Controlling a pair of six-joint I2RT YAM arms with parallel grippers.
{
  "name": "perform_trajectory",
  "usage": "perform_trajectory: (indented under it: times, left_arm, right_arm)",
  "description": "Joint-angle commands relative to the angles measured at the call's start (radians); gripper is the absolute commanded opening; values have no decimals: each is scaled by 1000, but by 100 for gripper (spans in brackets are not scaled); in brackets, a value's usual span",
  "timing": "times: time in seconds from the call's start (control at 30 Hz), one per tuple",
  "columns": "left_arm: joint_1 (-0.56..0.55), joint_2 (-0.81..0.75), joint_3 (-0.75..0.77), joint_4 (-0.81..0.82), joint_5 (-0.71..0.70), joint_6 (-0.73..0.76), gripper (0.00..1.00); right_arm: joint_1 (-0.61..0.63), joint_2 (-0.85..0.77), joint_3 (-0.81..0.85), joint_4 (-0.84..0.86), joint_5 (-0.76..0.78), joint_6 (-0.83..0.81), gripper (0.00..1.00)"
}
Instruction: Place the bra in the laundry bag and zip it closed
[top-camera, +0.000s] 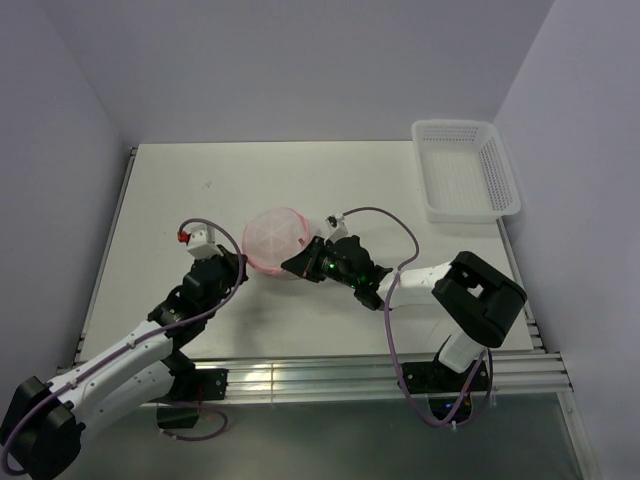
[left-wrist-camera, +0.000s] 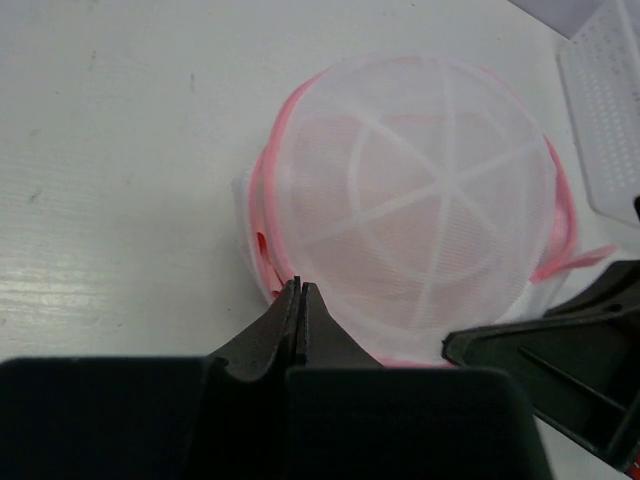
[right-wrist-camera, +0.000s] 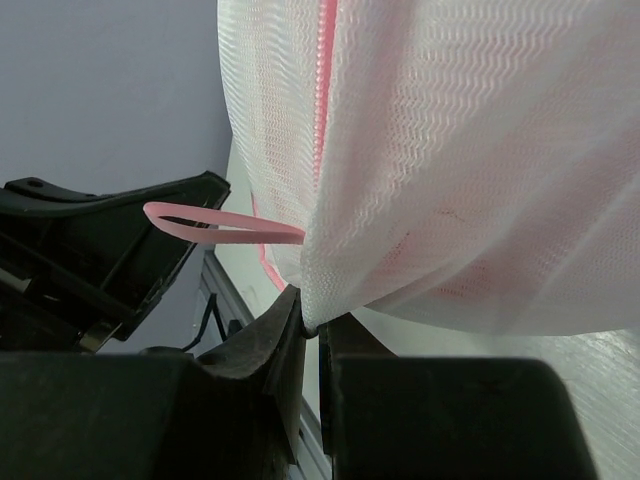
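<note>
The laundry bag (top-camera: 275, 240) (left-wrist-camera: 430, 200) (right-wrist-camera: 480, 150), a round white mesh dome with a pink rim, sits mid-table between both arms. The bra (left-wrist-camera: 325, 150) shows only as a pale pink tint through the mesh. My left gripper (top-camera: 242, 264) (left-wrist-camera: 299, 290) is shut, its tips pressed against the pink rim on the bag's left side; I cannot tell whether anything thin is caught between them. My right gripper (top-camera: 292, 265) (right-wrist-camera: 318, 325) is shut on a pinched fold of the bag's mesh at its right edge. A pink loop (right-wrist-camera: 220, 225) (left-wrist-camera: 575, 262) sticks out beside that fold.
A white lattice basket (top-camera: 505, 180) (left-wrist-camera: 600, 120) stands at the back right corner, near the right wall. Metal rails run along the table's near edge (top-camera: 330, 375). Purple walls close in the back and both sides.
</note>
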Motion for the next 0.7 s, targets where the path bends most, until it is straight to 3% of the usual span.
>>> perform_trajectory:
  times: [0.0, 0.17, 0.23, 0.33, 0.47, 0.67]
  left_arm:
    - [4, -61, -15, 33, 116, 7, 0]
    - [-1, -152, -47, 6, 173, 8, 0]
    - [-7, -152, -65, 26, 279, 25, 0]
    - [-48, -107, -73, 50, 328, 11, 1]
    - [-137, -104, -92, 101, 288, 16, 22]
    - [-137, 21, -69, 141, 288, 45, 25]
  right_arm:
    - [-5, -16, 19, 8, -10, -24, 0]
    - [-7, -14, 25, 3, -5, -27, 0]
    - [-8, -16, 28, 1, -12, -30, 0]
    - [-8, -19, 30, -5, -7, -33, 0]
    - [-8, -14, 40, -14, -5, -35, 0]
    - [-8, -20, 43, -20, -5, -38, 0]
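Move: The zip pull looks to be on the near edge of the laundry bag, roughly 7 cm to the left hand's right, 2 cm back and 3 cm lower; from the right hand, which pinches the bag's mesh beside it, it lies about 2 cm left, 3 cm back and a little lower. The middle of the bag, with the bra inside, is some 7 cm ahead of the left hand, 7 cm to its right and 3 cm below. From the bag's left rim, the left hand with its fingers still shut first lifts about 1.5 cm while drawing back and right, then swings on around the near edge and sinks, ending some 7 cm farther right, 5.5 cm back and 2 cm lower, with the wrist turned about 25 degrees clockwise so the fingers point at the zip pull beside the right gripper. On the second half the fingers part to about a quarter open and end just short of the edge, touching nothing, while the right hand stays in place and keeps its pinch on the bag's mesh. ##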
